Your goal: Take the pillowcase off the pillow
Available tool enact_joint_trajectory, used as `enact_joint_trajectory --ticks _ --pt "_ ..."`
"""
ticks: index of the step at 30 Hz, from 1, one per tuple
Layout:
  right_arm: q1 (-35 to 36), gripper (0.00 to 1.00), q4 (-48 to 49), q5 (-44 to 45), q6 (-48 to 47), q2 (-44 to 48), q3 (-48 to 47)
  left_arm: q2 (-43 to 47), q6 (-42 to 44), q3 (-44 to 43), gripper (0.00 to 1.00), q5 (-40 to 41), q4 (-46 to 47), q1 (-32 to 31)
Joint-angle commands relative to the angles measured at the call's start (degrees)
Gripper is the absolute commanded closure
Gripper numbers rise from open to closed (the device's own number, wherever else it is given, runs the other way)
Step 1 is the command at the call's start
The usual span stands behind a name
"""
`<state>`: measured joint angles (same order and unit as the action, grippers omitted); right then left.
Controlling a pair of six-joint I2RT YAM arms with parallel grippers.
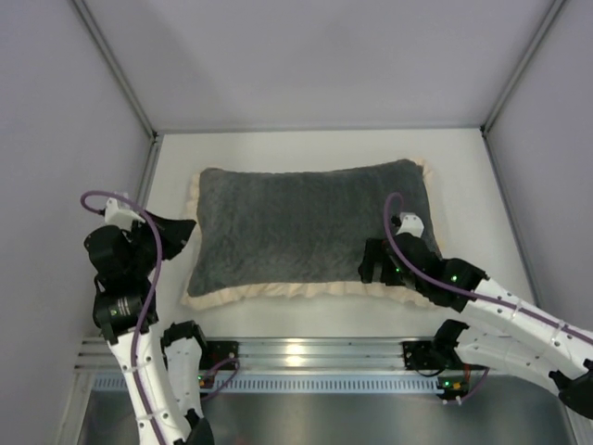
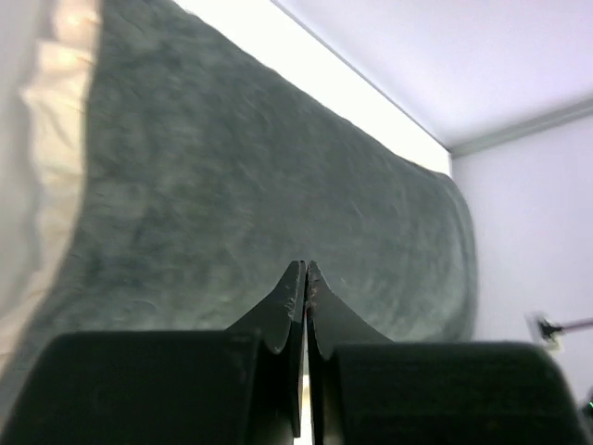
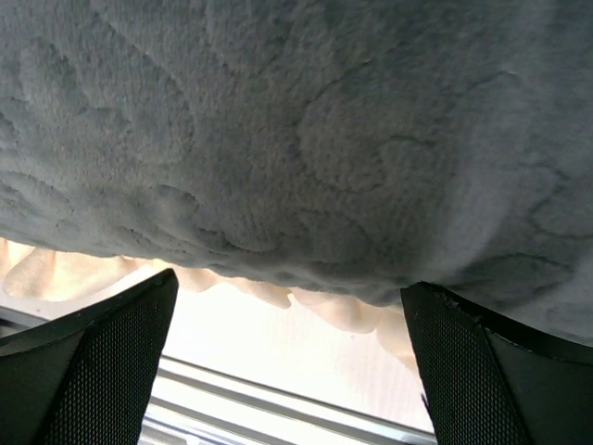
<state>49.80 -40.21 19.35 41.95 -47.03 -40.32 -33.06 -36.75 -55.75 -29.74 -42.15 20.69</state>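
The pillowcase (image 1: 306, 227) lies flat on the table, dark grey plush face up, its cream frill (image 1: 278, 292) showing round the edges. It looks plump; the pillow is hidden inside it. My left gripper (image 1: 188, 230) sits at the cover's left edge, shut, with nothing between its jaws. In the left wrist view its closed tips (image 2: 306, 269) point along the grey plush (image 2: 278, 167). My right gripper (image 1: 378, 262) hovers open over the near right part of the cover. In the right wrist view, the right gripper (image 3: 289, 283) straddles the grey edge (image 3: 296, 139) and the frill (image 3: 324, 306).
The white table (image 1: 306, 148) is boxed in by pale walls at the left, right and back. A metal rail (image 1: 306, 352) runs along the near edge between the arm bases and also shows as the rail (image 3: 278, 408) below the frill.
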Motion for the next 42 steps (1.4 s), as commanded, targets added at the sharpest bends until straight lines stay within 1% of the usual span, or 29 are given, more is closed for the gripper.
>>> enact_joint_trajectory --ticks 1,3,4,6,10,13,14,16,18,20,21,22,23,24,25,27,28,30,31,33,34,37,38,40,41,42 --pt "-0.49 0.0 9.09 -3.88 -0.82 -1.22 0.5 1.06 -2.62 5.28 1.0 -9.02 -2.5 -1.51" --pt "-0.58 0.01 12.24 -3.97 -0.3 -2.98 1.55 1.68 -2.8 8.97 1.0 -9.2 -2.5 -2.14" --pt "-0.58 0.0 13.65 -4.67 -0.21 -3.77 1.9 1.68 -1.93 9.68 1.0 -10.77 -2.32 -2.14" --pt "-0.58 0.01 18.2 -5.9 0.58 -7.02 2.78 0.98 -0.96 10.13 1.0 -12.79 -2.15 -2.14" --pt "-0.58 0.01 23.58 -8.63 2.52 -12.73 2.87 -2.35 1.85 9.17 1.0 -19.38 -2.06 -2.58" --pt "-0.58 0.0 26.92 -8.55 3.83 -15.55 2.96 -2.01 2.38 10.04 1.0 -18.69 -2.06 -3.28" --pt "-0.58 0.01 27.46 -8.46 4.01 -16.6 2.61 -2.36 2.47 11.61 1.0 -19.3 -1.97 -3.37" --pt "-0.67 0.01 27.64 -6.97 4.28 -18.09 1.82 -5.68 4.13 13.64 1.0 -19.92 -1.71 -3.72" --pt "-1.11 0.01 27.64 -6.61 3.84 -18.8 0.51 -8.24 5.28 16.19 1.0 -18.17 -0.75 -4.69" --pt "-1.81 0.01 27.64 -6.08 3.49 -19.77 -0.72 -11.49 4.24 17.77 1.0 -16.07 1.53 -6.44" --pt "-2.77 0.01 27.72 -6.17 2.96 -20.12 -1.16 -12.46 2.93 19.52 1.0 -13.88 2.85 -7.06" --pt "-3.39 0.01 27.73 -6.69 2.96 -20.38 -1.52 -14.12 -0.48 20.58 1.0 -13.42 7.82 -8.46" --pt "-3.92 0.01 28.07 -7.31 2.61 -20.91 -2.22 -15.18 -2.34 21.63 1.0 -12.55 10.92 -9.69" --pt "-5.05 0.0 28.34 -7.84 2.0 -21.26 -2.48 -16.32 -4.97 22.43 1.0 -9.23 13.39 -11.01" --pt "-5.59 0.01 28.6 -8.54 1.82 -21.53 -2.75 -19.99 -5.95 22.35 1.0 -7.2 17.67 -14.33" --pt "-7.86 0.0 29.3 -10.03 0.77 -22.84 -3.8 -24.84 -7.8 20.69 1.0 -3.85 20.87 -17.42" --pt "-8.92 0.01 29.48 -12.3 0.33 -23.37 -4.24 -29.91 -8.42 19.81 1.0 -4.1 23.32 -17.78" --pt "-12.34 0.01 29.48 -14.42 -1.6 -24.86 -5.91 -33.64 -10.17 18.22 1.0 -4.54 25.7 -18.14" --pt "-13.58 0.0 29.48 -16.43 -2.13 -25.04 -6.26 -35.13 -10.36 16.3 1.0 -3.15 26.32 -18.23" --pt "-16.56 0.0 28.96 -18.38 -3.8 -24.52 -6.97 -35.15 -9.75 14.27 1.0 -1.47 26.33 -18.23" --pt "-17.1 0.0 28.17 -18.74 -4.33 -22.86 -7.14 -34.36 -9.48 12.26 1.0 1.15 25.9 -18.23" --pt "-18.25 0.01 24.93 -17.52 -6.36 -19.08 -7.15 -34.17 -7.37 8.91 1.0 5.64 22.47 -18.05" --pt "-18.34 0.01 23.69 -16.73 -6.36 -15.94 -6.8 -35.05 -6.59 6.2 1.0 7.39 21.33 -18.05" --pt "-18.86 0.0 20.02 -15.41 -6.1 -12.32 -6.18 -38.12 -5.0 3.81 1.0 6.89 19.22 -18.05" --pt "-19.3 0.01 18.51 -15.05 -5.75 -8.39 -5.48 -38.83 -4.82 2.85 1.0 4.71 18.69 -18.05" --pt "-19.65 0.01 16.84 -14.35 -5.48 -6.35 -5.04 -38.84 -4.99 3.01 1.0 3.9 18.77 -18.22"
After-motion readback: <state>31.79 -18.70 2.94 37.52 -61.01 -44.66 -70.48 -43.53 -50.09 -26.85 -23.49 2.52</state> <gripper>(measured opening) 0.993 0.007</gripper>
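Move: The pillow's middle lies about 11 cm ahead of the left hand, 26 cm to its right and 25 cm below, its near-left corner some 6 cm back and 9 cm left. From the right hand the pillow's middle is roughly 15 cm ahead, 15 cm left and 9 cm below, its near-right corner 3 cm back and 14 cm to the right. Left hand, fingers shut, drops about 20 cm, then both hands push the pillow forward some 10 cm. ##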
